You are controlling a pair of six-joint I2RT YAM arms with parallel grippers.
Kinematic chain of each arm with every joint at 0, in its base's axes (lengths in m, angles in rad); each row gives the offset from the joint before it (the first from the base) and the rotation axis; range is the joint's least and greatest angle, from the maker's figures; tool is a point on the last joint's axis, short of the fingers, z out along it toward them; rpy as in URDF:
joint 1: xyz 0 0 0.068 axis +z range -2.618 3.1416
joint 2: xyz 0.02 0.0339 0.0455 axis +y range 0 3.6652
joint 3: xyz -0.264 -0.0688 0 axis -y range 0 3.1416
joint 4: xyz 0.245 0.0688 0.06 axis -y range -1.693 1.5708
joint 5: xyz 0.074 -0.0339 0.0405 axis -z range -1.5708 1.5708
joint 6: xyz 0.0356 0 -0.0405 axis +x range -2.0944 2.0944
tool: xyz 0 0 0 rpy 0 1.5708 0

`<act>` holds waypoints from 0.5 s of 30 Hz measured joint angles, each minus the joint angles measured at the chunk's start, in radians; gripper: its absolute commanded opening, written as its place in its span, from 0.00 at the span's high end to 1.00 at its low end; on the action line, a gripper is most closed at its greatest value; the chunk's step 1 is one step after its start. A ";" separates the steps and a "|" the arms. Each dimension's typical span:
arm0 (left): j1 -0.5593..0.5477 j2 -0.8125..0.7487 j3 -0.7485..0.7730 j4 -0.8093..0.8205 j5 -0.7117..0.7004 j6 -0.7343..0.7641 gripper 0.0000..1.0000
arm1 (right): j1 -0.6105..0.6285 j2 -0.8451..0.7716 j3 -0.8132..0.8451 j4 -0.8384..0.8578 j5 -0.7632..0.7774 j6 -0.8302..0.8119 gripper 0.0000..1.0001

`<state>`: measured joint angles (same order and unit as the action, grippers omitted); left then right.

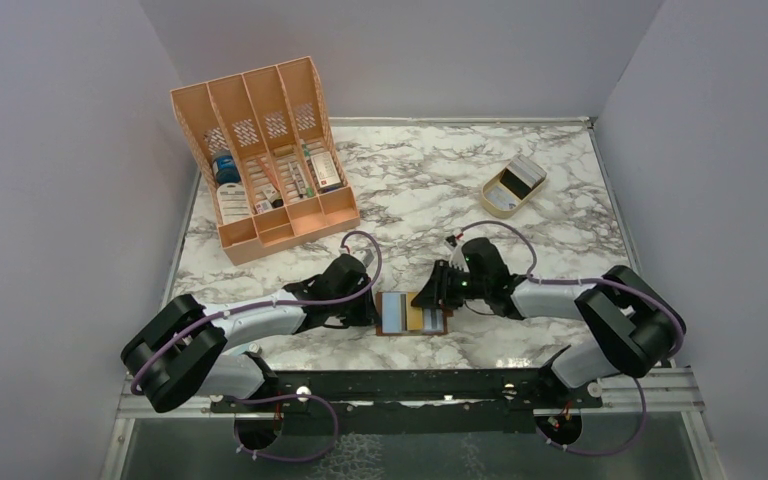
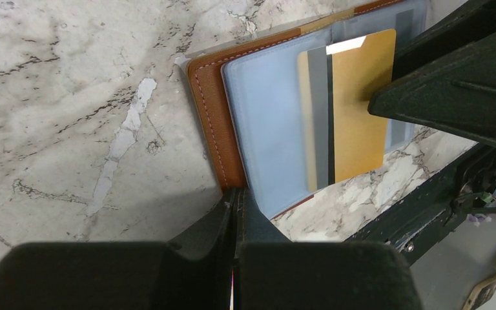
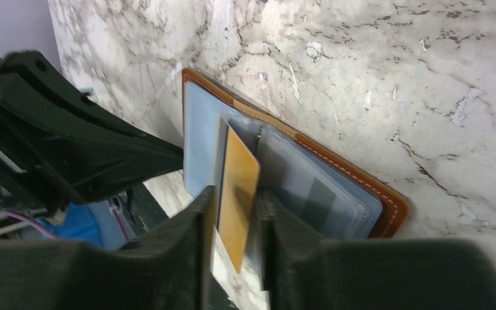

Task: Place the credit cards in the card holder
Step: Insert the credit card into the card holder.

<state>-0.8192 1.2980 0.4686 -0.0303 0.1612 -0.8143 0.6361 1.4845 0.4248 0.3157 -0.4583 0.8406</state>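
Observation:
The brown card holder (image 1: 392, 312) lies open on the marble near the front edge, its bluish sleeves up (image 2: 265, 116) (image 3: 200, 129). My left gripper (image 1: 368, 305) (image 2: 240, 200) is shut on the card holder's left edge. A gold credit card (image 1: 427, 318) (image 2: 358, 110) (image 3: 239, 187) with a dark stripe sits partly inside a sleeve. My right gripper (image 1: 430, 295) (image 3: 236, 194) straddles the card's outer end, jaws slightly apart and open around it. More credit cards (image 1: 523, 175), pale and dark, stand at the back right.
The spare cards rest in a small tan stand (image 1: 500, 205) at the back right. A big orange slotted organiser (image 1: 260, 150) with small boxes and bottles stands at the back left. The black mounting rail (image 1: 410, 385) runs just in front of the holder.

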 measured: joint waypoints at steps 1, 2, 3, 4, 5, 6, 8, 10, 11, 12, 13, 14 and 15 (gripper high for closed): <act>0.000 0.000 0.000 0.001 0.000 -0.001 1.00 | 0.000 -0.002 0.011 -0.019 0.008 -0.004 0.58; 0.000 0.000 -0.001 0.002 0.000 -0.002 1.00 | 0.000 -0.008 0.020 -0.037 0.016 -0.007 0.54; 0.000 0.000 -0.002 0.003 0.000 -0.003 1.00 | 0.003 -0.019 0.028 -0.055 0.024 -0.009 0.51; 0.000 0.000 -0.002 0.005 0.000 -0.003 1.00 | 0.005 -0.033 0.034 -0.072 0.031 -0.012 0.50; 0.000 -0.001 -0.005 0.007 0.000 -0.005 1.00 | 0.006 -0.051 0.039 -0.094 0.042 -0.018 0.50; 0.000 -0.002 -0.006 0.009 0.000 -0.006 1.00 | 0.006 -0.065 0.042 -0.113 0.050 -0.023 0.50; 0.000 -0.004 -0.010 0.014 0.000 -0.008 1.00 | 0.006 -0.083 0.046 -0.143 0.063 -0.029 0.50; 0.000 -0.006 -0.013 0.018 0.000 -0.010 1.00 | 0.006 -0.093 0.047 -0.167 0.070 -0.034 0.50; 0.000 -0.006 -0.013 0.019 0.000 -0.011 1.00 | 0.006 -0.096 0.049 -0.177 0.072 -0.034 0.50; 0.000 -0.006 -0.013 0.019 0.000 -0.011 1.00 | 0.009 -0.098 0.051 -0.185 0.074 -0.034 0.50; 0.000 -0.006 -0.013 0.019 0.000 -0.011 1.00 | 0.012 -0.099 0.053 -0.191 0.076 -0.034 0.50; 0.000 -0.006 -0.013 0.019 0.000 -0.011 1.00 | 0.015 -0.099 0.055 -0.196 0.076 -0.034 0.50; 0.000 -0.006 -0.013 0.020 0.000 -0.013 1.00 | 0.019 -0.099 0.056 -0.198 0.076 -0.034 0.51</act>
<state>-0.8192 1.2922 0.4553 -0.0105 0.1616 -0.8272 0.6548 1.3853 0.4805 0.1177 -0.3820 0.8066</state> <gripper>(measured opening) 0.009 0.497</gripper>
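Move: The gold credit card, its left edge in the open card holder and its right edge still raised, has its middle about 2 cm to the left of the right hand, 1 cm back and 1 cm below. The card holder's middle is about 3 cm to the left, 2 cm back and 2 cm below. The left hand's fingertips, shut on the holder's left edge, are some 10 cm to the left and 3 cm back. From the left hand, the card's middle lies about 8 cm to its right and 2 cm ahead. The gold card is left in the holder as the right fingers, already parting, spread to about half open and come free of its raised right edge. The right hand lifts a little over 1 cm off the card, then eases just under 1 cm to its right and tips by about 5 degrees. The left hand stays in place, still pinching the holder's left edge. ##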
